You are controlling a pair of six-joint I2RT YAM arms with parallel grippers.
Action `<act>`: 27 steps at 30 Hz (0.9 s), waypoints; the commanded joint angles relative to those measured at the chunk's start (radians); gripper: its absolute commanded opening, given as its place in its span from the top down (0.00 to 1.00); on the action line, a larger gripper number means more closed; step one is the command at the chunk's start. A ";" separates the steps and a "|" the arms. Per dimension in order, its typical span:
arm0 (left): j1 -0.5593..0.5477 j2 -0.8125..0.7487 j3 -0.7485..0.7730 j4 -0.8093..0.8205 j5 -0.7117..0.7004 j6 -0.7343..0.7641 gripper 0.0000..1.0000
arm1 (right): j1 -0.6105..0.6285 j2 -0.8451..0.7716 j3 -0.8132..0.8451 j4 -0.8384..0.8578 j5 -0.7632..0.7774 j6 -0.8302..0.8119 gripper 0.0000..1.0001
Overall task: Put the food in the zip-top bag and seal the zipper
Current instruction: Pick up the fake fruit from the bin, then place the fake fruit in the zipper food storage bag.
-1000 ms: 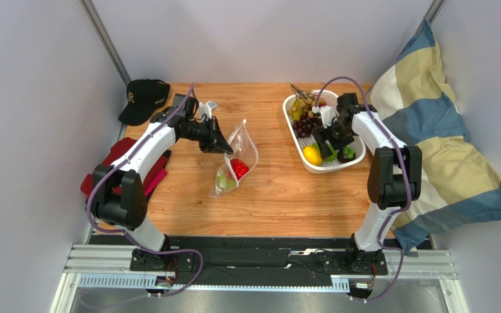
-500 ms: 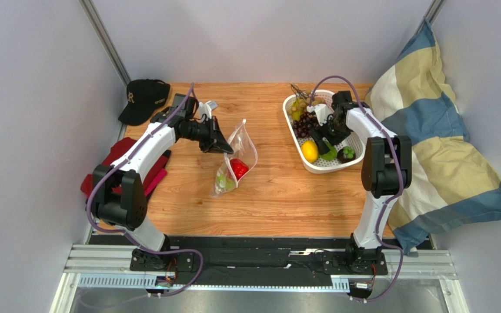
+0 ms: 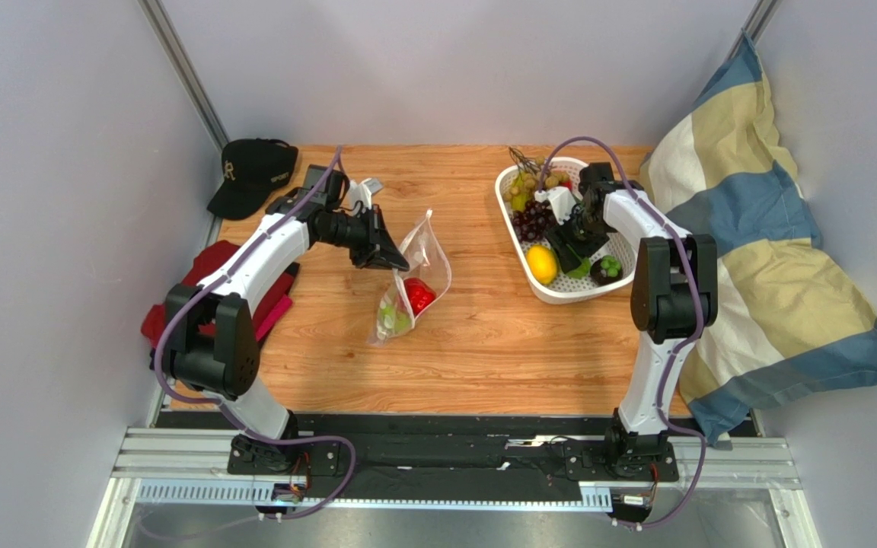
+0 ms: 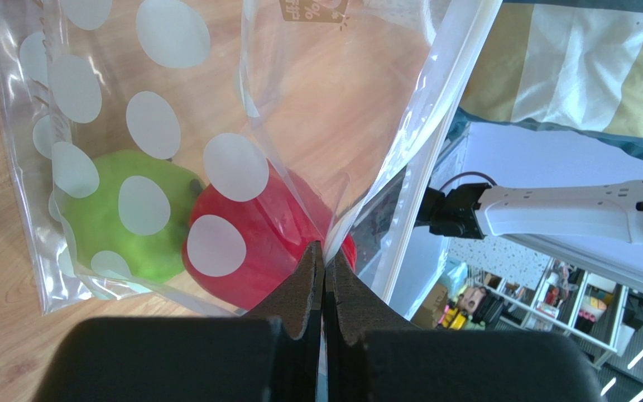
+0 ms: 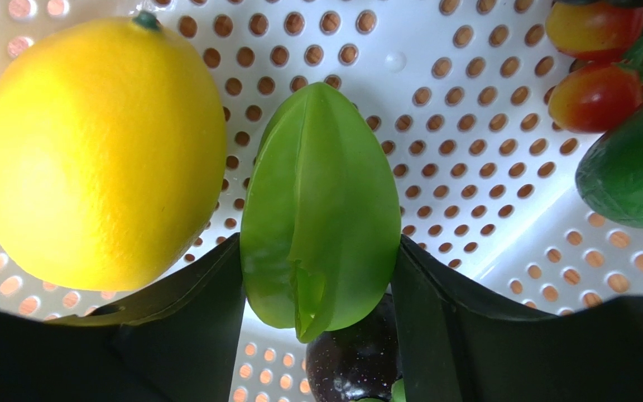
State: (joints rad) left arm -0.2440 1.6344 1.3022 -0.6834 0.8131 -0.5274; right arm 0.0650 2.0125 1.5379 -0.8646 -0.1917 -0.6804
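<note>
The zip-top bag stands open on the table, and my left gripper is shut on its upper rim. In the left wrist view the pads pinch the clear film by the zipper strip. A red pepper and a green piece lie inside the bag. My right gripper is down in the white basket. Its fingers press both sides of a green ridged fruit, beside the yellow lemon. Grapes fill the basket's far end.
A dark purple fruit, small red tomatoes and a dark green vegetable share the basket. A black cap lies at the back left, red cloth under the left arm, and a striped pillow at the right.
My right gripper has moved down and a little to the left and narrowed onto the green ridged fruit. The left gripper and the bag have not moved.
</note>
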 commanded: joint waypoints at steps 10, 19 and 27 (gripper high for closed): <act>0.005 -0.011 0.032 0.015 0.043 -0.003 1.00 | -0.011 -0.224 0.157 -0.089 -0.133 0.212 0.56; 0.005 -0.002 0.025 0.035 0.080 -0.031 1.00 | 0.171 -0.397 0.095 0.096 -0.480 0.777 0.58; 0.005 -0.001 0.009 0.067 0.089 -0.059 1.00 | 0.502 -0.428 -0.044 0.486 -0.439 1.088 0.65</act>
State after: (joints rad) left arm -0.2424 1.6371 1.3022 -0.6563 0.8642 -0.5606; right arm 0.4736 1.5352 1.4631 -0.5247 -0.6216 0.2390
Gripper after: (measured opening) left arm 0.009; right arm 0.603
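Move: The right hand already grips the green star fruit down in the bin; the open mouth of the bag it goes to lies about 29 cm to its left, some 7 cm back and roughly 12 cm higher. In the bin the lemon sits 7 cm left and 2 cm back, the dark grapes 8 cm left and 6 cm ahead, the eggplant 6 cm right and 3 cm back. From the left hand, pinching the bag's rim, the mouth's middle is 3 cm ahead, 4 cm right and slightly below. With its grip on the star fruit unchanged, the right hand first rises steeply out of the bin, then sweeps left towards the bag's mouth while still climbing, about 25 cm left and 23 cm up in all, drawing back some 9 cm late on. Along the way the wrist rolls about 50 degrees so the downward fingers swing round to point left and down towards the bag, while the left hand stays almost in place, shut on the bag's rim. ##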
